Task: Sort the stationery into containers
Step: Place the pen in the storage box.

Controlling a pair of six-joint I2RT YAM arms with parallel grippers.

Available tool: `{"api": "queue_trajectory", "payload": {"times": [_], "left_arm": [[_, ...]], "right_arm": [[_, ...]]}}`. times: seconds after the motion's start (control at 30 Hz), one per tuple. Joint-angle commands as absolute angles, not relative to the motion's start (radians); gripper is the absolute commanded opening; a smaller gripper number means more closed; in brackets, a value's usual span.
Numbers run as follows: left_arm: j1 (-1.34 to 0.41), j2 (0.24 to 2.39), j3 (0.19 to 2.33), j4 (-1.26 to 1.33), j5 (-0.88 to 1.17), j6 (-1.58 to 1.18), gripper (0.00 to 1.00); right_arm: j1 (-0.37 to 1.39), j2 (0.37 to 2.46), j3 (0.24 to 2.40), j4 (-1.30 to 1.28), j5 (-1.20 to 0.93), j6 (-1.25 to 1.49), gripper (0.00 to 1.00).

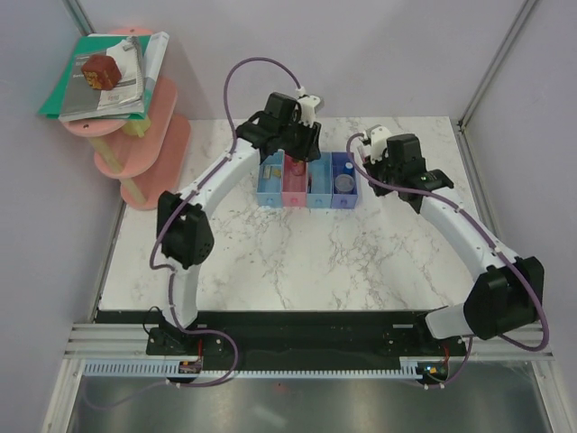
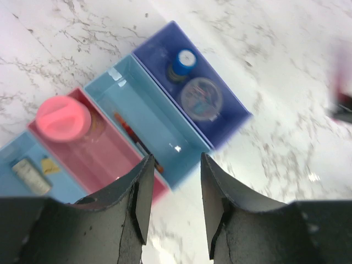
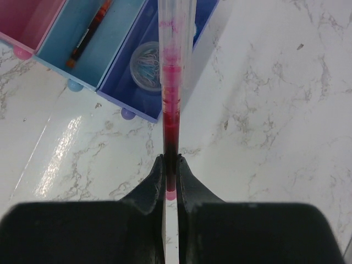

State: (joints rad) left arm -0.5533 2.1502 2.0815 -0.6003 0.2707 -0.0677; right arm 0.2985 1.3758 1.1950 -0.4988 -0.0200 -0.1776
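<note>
The four joined trays [image 1: 307, 200] stand at the table's back middle. In the left wrist view the left light blue tray [image 2: 12, 153] holds a tan block [image 2: 30, 176], the pink tray [image 2: 104, 157] a pink-capped tube [image 2: 63, 118], the second light blue tray [image 2: 157, 118] a thin red pen [image 2: 135, 137], and the dark blue tray [image 2: 159, 47] a blue-capped cylinder [image 2: 183, 61] and a clear round tub [image 2: 202, 98]. My left gripper [image 2: 175, 165] hangs open and empty over the trays' near edge [image 1: 300, 149]. My right gripper [image 3: 171, 165] is shut on a clear-barrelled red pen [image 3: 171, 82], right of the dark blue tray [image 1: 371, 153].
A tiered pink round shelf [image 1: 149, 135] stands at the far left, with stacked books and a brown block [image 1: 101, 72] on top. Metal frame posts rise at both back corners. The marble table [image 1: 297, 262] ends at a dark front edge by the arm bases.
</note>
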Motion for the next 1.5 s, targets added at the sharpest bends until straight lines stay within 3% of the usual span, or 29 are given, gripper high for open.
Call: {"api": "queue_trajectory", "payload": {"times": [0.0,0.27,0.4,0.6,1.2,1.23,1.33,1.37,1.47], "left_arm": [[-0.534,1.835,1.887,-0.538,0.363,0.092,0.46],[-0.52,1.438,1.541,-0.552,0.39,0.333,0.46],[-0.509,1.338,1.444,-0.564,0.39,0.373,0.46],[-0.506,1.266,1.367,-0.564,0.385,0.402,0.46],[-0.477,1.281,1.425,-0.554,0.382,0.436,0.45],[-0.477,1.282,1.431,-0.554,0.382,0.439,0.45],[-0.477,1.287,1.439,-0.554,0.383,0.437,0.45],[-0.477,1.287,1.44,-0.554,0.385,0.437,0.45],[-0.477,1.29,1.439,-0.555,0.384,0.433,0.45]], "right_arm": [[0.298,1.472,1.252,-0.4,-0.081,-0.141,0.0],[0.296,1.741,1.486,-0.402,-0.264,-0.091,0.0],[0.314,1.905,1.678,-0.428,-0.363,-0.032,0.0],[0.351,2.063,1.787,-0.42,-0.387,0.023,0.0],[0.387,2.033,1.582,-0.333,-0.354,0.058,0.01],[0.385,2.028,1.577,-0.333,-0.351,0.058,0.04],[0.385,2.017,1.568,-0.331,-0.341,0.052,0.25],[0.382,2.011,1.568,-0.331,-0.341,0.048,0.38],[0.379,1.993,1.572,-0.333,-0.33,0.037,0.58]]}}
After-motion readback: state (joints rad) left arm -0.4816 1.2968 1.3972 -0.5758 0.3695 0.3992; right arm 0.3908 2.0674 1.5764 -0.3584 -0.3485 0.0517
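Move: The pink pen is already pinched in the right hand, sticking out ahead. It goes to the light-blue compartment between the pink and dark-blue ones, whose middle is about 12 cm forward, 15 cm left and 15 cm below. An orange-red pen already lies there, some 2 cm left of that middle; the clip jar sits about 7 cm to the middle's right, 1 cm nearer. From the left hand, the compartment is roughly 3 cm forward, 4 cm right, 15 cm below. The pink pen is carried by the right hand forward and left over the compartment, then lowered while the hand draws back a little, ending some 14 cm left, 12 cm down and 8 cm forward; the wrist tips about 20 degrees further down and the fingers open to let go only at the last. The empty left hand clears out early, roughly 15 cm back, with leftward and upward travel, fingers staying open. ##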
